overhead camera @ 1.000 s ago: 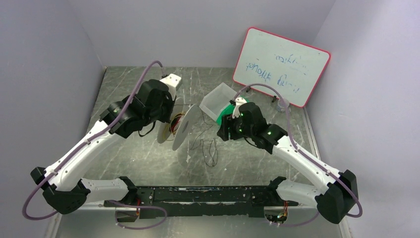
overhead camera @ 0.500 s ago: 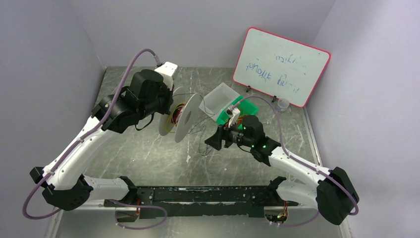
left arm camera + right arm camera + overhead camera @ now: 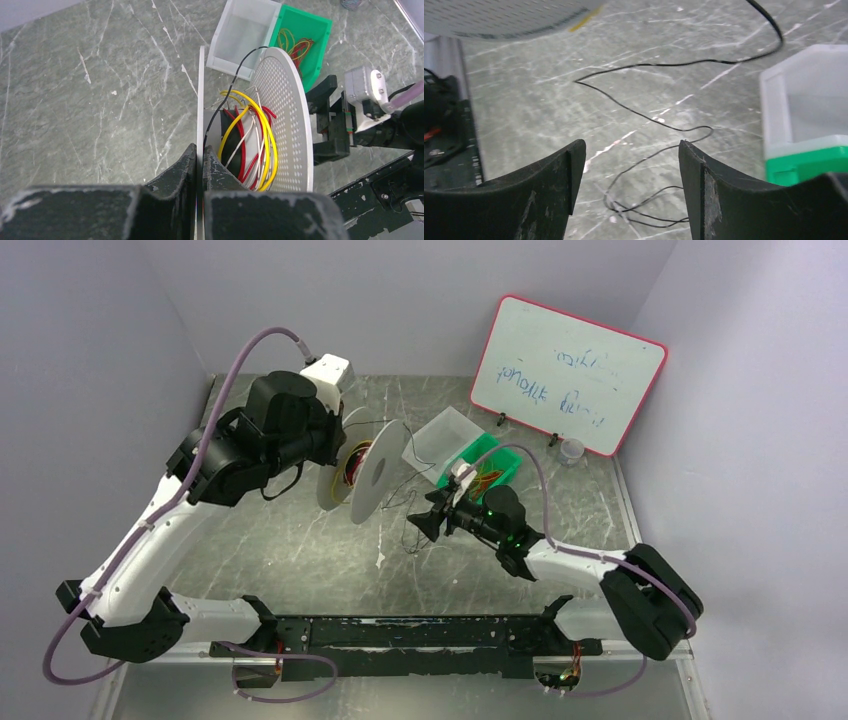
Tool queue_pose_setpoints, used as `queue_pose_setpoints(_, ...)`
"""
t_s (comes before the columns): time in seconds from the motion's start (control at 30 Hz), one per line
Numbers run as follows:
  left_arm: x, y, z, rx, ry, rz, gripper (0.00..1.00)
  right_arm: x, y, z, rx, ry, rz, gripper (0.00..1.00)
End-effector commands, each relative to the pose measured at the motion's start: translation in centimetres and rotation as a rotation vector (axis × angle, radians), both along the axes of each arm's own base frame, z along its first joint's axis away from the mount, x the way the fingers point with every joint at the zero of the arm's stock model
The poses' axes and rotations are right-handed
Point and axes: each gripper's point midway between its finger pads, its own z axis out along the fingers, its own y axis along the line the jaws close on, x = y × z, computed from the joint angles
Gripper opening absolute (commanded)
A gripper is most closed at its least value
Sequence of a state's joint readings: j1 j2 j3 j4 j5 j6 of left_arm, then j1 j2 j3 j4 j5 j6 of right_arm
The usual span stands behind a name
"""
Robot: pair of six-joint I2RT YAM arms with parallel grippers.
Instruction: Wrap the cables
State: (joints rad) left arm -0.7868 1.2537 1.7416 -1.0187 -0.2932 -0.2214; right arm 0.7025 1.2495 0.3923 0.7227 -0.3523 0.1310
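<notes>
My left gripper (image 3: pixel 199 150) is shut on the rim of a spool's solid white disc (image 3: pixel 201 90) and holds the spool (image 3: pixel 372 472) upright above the table. Yellow, red and white cables (image 3: pixel 255 145) are wound between that disc and the perforated disc (image 3: pixel 285 115). A black cable (image 3: pixel 240 62) leaves the spool and trails down onto the table, where it lies in loose loops (image 3: pixel 644 116). My right gripper (image 3: pixel 631 145) hangs low over those loops (image 3: pixel 418 533), open, with nothing between its fingers.
A green bin (image 3: pixel 495 462) holding more coloured cables (image 3: pixel 295 45) stands behind the right arm, with a clear bin (image 3: pixel 440 438) beside it. A whiteboard (image 3: pixel 570 375) leans on the back wall with a small cup (image 3: pixel 571 451) at its foot. A black rail (image 3: pixel 410 635) spans the near edge.
My right arm has swung left and down to the black cable on the table, its jaws spreading wider. My left arm has lifted the spool a little back and left.
</notes>
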Motion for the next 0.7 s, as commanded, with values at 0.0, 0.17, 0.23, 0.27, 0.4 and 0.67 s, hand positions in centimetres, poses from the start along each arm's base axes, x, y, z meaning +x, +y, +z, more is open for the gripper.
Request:
queue_pose_setpoints(0.0, -0.8, 0.4, 3.9, -0.108, -0.072, -0.01, 0.07, 2.9, -1.2, 1.0, -0.01, -0.196, -0.134, 0.72)
queue_pose_setpoints(0.17, -1.7, 0.3, 4.7, -0.146, -0.074, -0.039, 0.07, 4.6, -1.4, -1.6, -0.064, -0.16, -0.202, 0.73)
queue_pose_setpoints(0.23, -2.0, 0.6, 5.1, -0.157, -0.08, -0.035, 0.07, 5.1, -1.4, -2.1, -0.058, -0.137, -0.223, 0.73)
queue_pose_setpoints(0.27, -2.1, 0.7, 5.3, -0.161, -0.084, -0.035, 0.07, 5.2, -1.2, -2.3, -0.05, -0.126, -0.226, 0.73)
queue_pose_setpoints(0.4, -2.4, 1.0, 5.4, -0.171, -0.083, -0.033, 0.07, 5.7, -0.3, -3.1, -0.031, -0.069, -0.225, 0.73)
queue_pose_setpoints(0.67, -2.8, 1.0, 5.8, -0.187, -0.087, -0.044, 0.07, 6.9, 1.3, -4.6, 0.025, 0.032, -0.236, 0.71)
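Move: Ahead and below the right hand lies the loose black cable, its bunch about 4 cm forward, 4 cm to the left and some 12 cm down. The spool held by the left hand sits about 8 cm forward, 12 cm left and 10 cm above; the green bin is about 14 cm forward and 12 cm right, roughly 11 cm down. From the left hand, the cable bunch is about 2 cm forward, 10 cm right and 33 cm below. Dipping forward and down towards the black cable on the table, the right hand covers about 6 cm each way, turning some 10 degrees clockwise, its fingers staying open and pointing mostly left. The sinking ends before the forward travel does. Meanwhile the left hand keeps its pinch on the spool's flange and carries the spool up and back a few centimetres. ##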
